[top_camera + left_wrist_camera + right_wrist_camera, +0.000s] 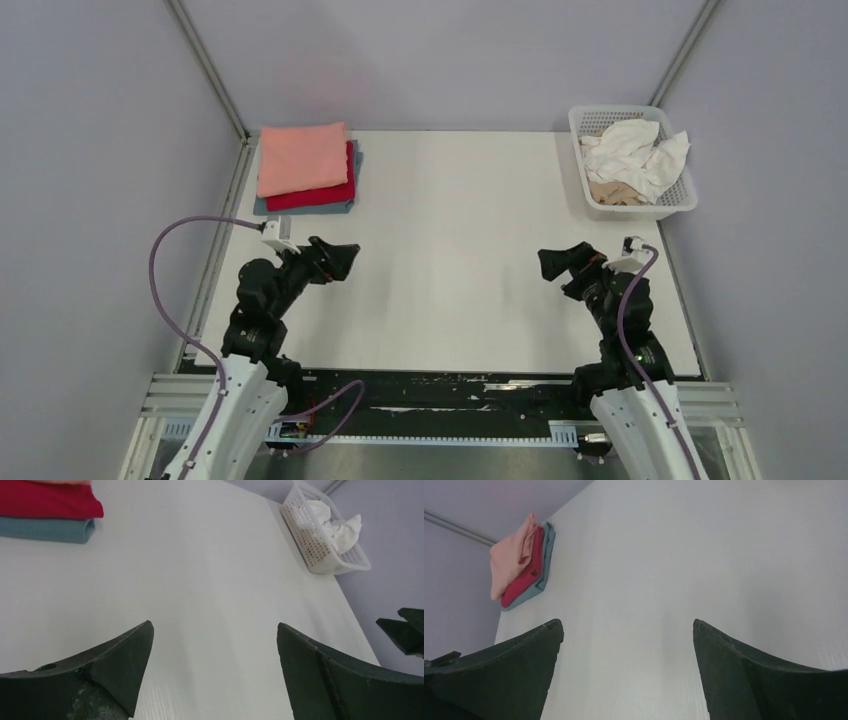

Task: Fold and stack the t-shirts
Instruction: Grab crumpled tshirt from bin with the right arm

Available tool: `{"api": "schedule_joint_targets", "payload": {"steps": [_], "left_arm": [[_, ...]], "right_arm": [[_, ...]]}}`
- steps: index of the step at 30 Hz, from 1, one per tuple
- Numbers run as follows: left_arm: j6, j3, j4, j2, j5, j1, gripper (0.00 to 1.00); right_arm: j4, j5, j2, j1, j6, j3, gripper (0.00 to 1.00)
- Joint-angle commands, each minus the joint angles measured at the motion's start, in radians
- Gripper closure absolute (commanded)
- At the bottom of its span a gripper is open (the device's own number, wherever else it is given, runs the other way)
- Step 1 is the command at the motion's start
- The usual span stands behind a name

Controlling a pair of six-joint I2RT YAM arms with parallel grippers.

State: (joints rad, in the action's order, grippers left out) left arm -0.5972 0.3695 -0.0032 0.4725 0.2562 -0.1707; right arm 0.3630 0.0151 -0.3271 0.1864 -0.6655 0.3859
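Note:
A stack of folded t-shirts lies at the table's far left: salmon-pink (301,158) on top, red (322,194) under it, grey-blue (300,208) at the bottom. The stack also shows in the left wrist view (47,502) and the right wrist view (516,560). A crumpled white t-shirt (632,152) and a tan-beige one (612,192) lie in the white lattice basket (676,203) at the far right. My left gripper (345,260) is open and empty over the table's left. My right gripper (548,262) is open and empty over its right.
The white table (450,240) stretches between the stack and the basket. Grey walls and metal frame posts (205,65) stand on three sides. The basket shows in the left wrist view (320,555), and the right gripper's tips (405,630) show at that view's right edge.

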Motion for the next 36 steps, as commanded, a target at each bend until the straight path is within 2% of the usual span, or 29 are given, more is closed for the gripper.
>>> {"api": "schedule_joint_targets", "payload": {"steps": [1, 4, 10, 13, 16, 19, 22, 27, 36], "left_arm": [[-0.019, 0.015, 0.068, 0.089, 0.065, 0.0, 0.0], [-0.02, 0.02, 0.08, 0.133, 0.057, 0.0, 0.0], [-0.019, 0.016, 0.093, 0.171, 0.036, -0.001, 0.0], [-0.021, 0.005, 0.107, 0.172, 0.034, -0.001, 0.0], [-0.024, -0.004, 0.118, 0.175, 0.025, 0.0, 0.0], [-0.026, -0.021, 0.162, 0.18, 0.028, -0.001, 0.0], [-0.024, -0.04, 0.202, 0.192, 0.025, -0.001, 0.0], [-0.019, -0.035, 0.241, 0.249, 0.025, 0.0, 0.0], [-0.02, -0.004, 0.24, 0.325, 0.044, -0.001, 0.0]], "right_arm": [[-0.103, -0.117, -0.085, -0.003, 0.059, 0.156, 0.0], [-0.184, -0.135, -0.214, -0.003, 0.129, 0.256, 0.0], [-0.145, -0.294, -0.647, -0.019, 0.294, 0.628, 0.0], [-0.067, -0.339, -0.867, -0.077, 0.364, 0.839, 0.0], [-0.02, -0.336, -1.03, -0.205, 0.368, 0.995, 0.0], [-0.005, -0.322, -1.164, -0.322, 0.361, 1.105, 0.0], [0.015, -0.371, -1.284, -0.384, 0.383, 1.212, 0.0], [0.015, -0.481, -1.449, -0.428, 0.446, 1.332, 0.0], [0.016, -0.569, -1.785, -0.474, 0.487, 1.542, 0.0]]}}
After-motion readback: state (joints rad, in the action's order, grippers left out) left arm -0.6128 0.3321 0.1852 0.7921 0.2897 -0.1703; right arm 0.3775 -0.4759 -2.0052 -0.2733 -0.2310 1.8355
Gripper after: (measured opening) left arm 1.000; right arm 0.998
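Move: The white t-shirt crumpled in the bin lies about 33 cm ahead of the right hand, some 26 cm to its right and about 8 cm lower. The bin's middle is almost under it, 32 cm ahead and 26 cm right of the hand; the brown cloth at the bin's near end is some 26 cm ahead and 22 cm right. From the left hand, the white t-shirt is about 31 cm ahead and 65 cm to the right. The right hand, fingers wide open, lifts about 15 cm while reaching forward, then swings right over the bin and sinks some 11 cm towards the white t-shirt, ending roughly 29 cm farther forward and as much to the right, without visibly touching cloth. On the way its wrist turns clockwise by some 40 degrees, tips the fingers down and rolls its left side lower; the empty left hand sinks about 6 cm over the table, easing a little forward. ##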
